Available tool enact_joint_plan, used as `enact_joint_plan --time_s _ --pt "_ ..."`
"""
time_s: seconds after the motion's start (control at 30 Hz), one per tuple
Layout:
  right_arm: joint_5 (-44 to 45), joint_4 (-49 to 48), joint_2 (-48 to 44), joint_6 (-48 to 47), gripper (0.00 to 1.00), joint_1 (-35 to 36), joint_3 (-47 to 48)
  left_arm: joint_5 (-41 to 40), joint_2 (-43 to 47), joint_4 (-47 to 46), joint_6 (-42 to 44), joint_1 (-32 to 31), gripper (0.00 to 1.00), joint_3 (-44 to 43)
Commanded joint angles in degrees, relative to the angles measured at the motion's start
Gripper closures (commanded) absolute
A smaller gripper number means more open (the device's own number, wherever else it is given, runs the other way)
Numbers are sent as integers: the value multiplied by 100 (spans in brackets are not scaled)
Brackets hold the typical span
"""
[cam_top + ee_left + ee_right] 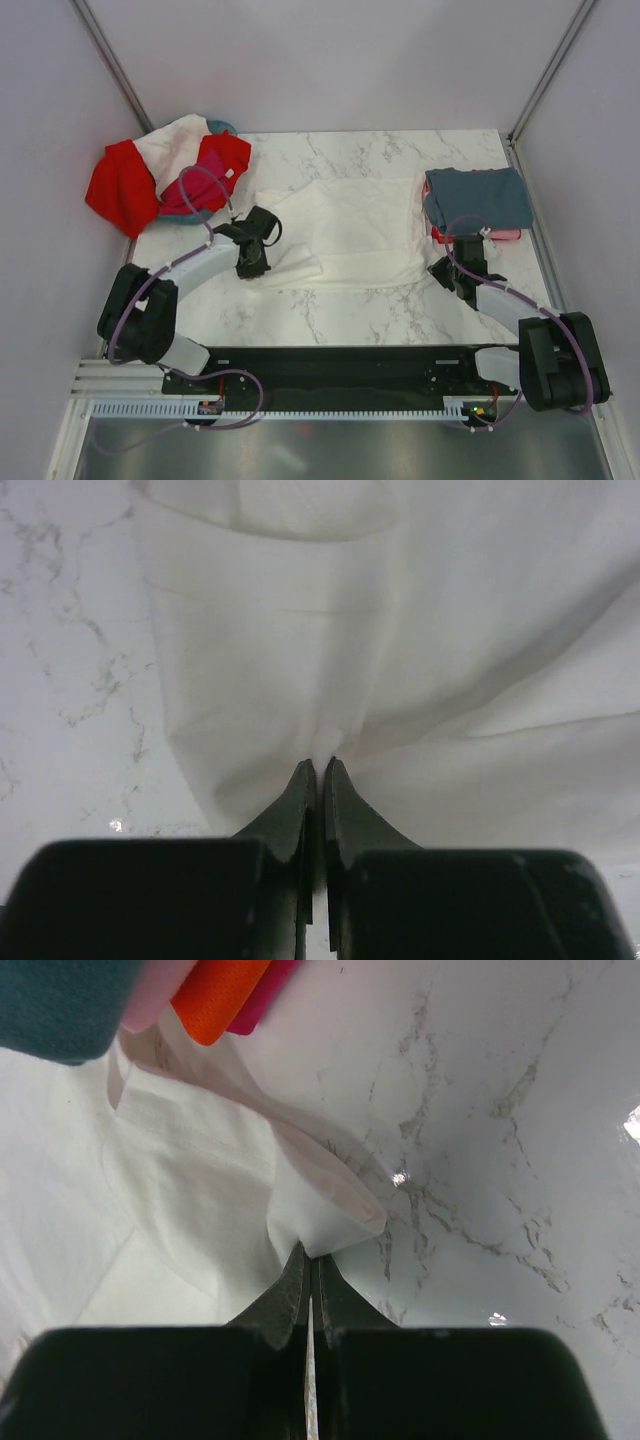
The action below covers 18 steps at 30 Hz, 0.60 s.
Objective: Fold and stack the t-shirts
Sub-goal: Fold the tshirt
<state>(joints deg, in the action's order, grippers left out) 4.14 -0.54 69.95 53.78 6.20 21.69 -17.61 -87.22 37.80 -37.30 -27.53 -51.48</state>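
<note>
A white t-shirt (350,225) lies spread on the marble table, partly folded. My left gripper (252,262) is shut on its near-left fabric; in the left wrist view the cloth (330,660) puckers at the pinched fingertips (303,780). At the shirt's near-right corner my right gripper (452,272) is shut on a folded edge (320,1215). A folded stack sits at the back right, slate grey-blue shirt (478,197) on top, coral pink (505,235) and red edges beneath. Red, white and magenta shirts (135,180) are heaped at the back left.
Teal cloth shows in the heap at the back left, hanging over the table edge. Grey walls enclose the table on three sides. The stack's orange and magenta edges (215,1000) show at the top of the right wrist view.
</note>
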Motion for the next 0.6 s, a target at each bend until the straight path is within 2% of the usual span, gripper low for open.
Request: enact_joint_plan --time_s 0.0,0.3,0.47,0.57 --pt "-36 423 185 -131 100 -4 -121 -234 784 -1 -330 177 96 165" --pt "-72 414 177 -157 100 -4 -139 20 2041 -80 -830 1152 94 859" --pt "-80 414 150 -148 100 -13 -148 266 2691 -124 -1576 2145 93 1447" --pt "-63 414 106 -113 100 -22 -183 311 3253 -185 -2033 2708 98 1773"
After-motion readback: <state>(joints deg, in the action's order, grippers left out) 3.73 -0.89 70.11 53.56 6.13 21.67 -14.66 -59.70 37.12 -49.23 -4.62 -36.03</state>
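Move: The left hand has the t-shirt's near-left part pinched just above the table; the bare table spot for that edge lies about 10 cm to its left and 3 cm back. The t-shirt's middle is some 20 cm right and 9 cm ahead, and the clothes pile about 14 cm left and 20 cm ahead. From the right hand, pinching the other near corner, that spot lies roughly 50 cm left and 4 cm back. Still pinching the t-shirt, the left hand rises and sweeps some 10 cm left, turning counter-clockwise; right keeps hold. ##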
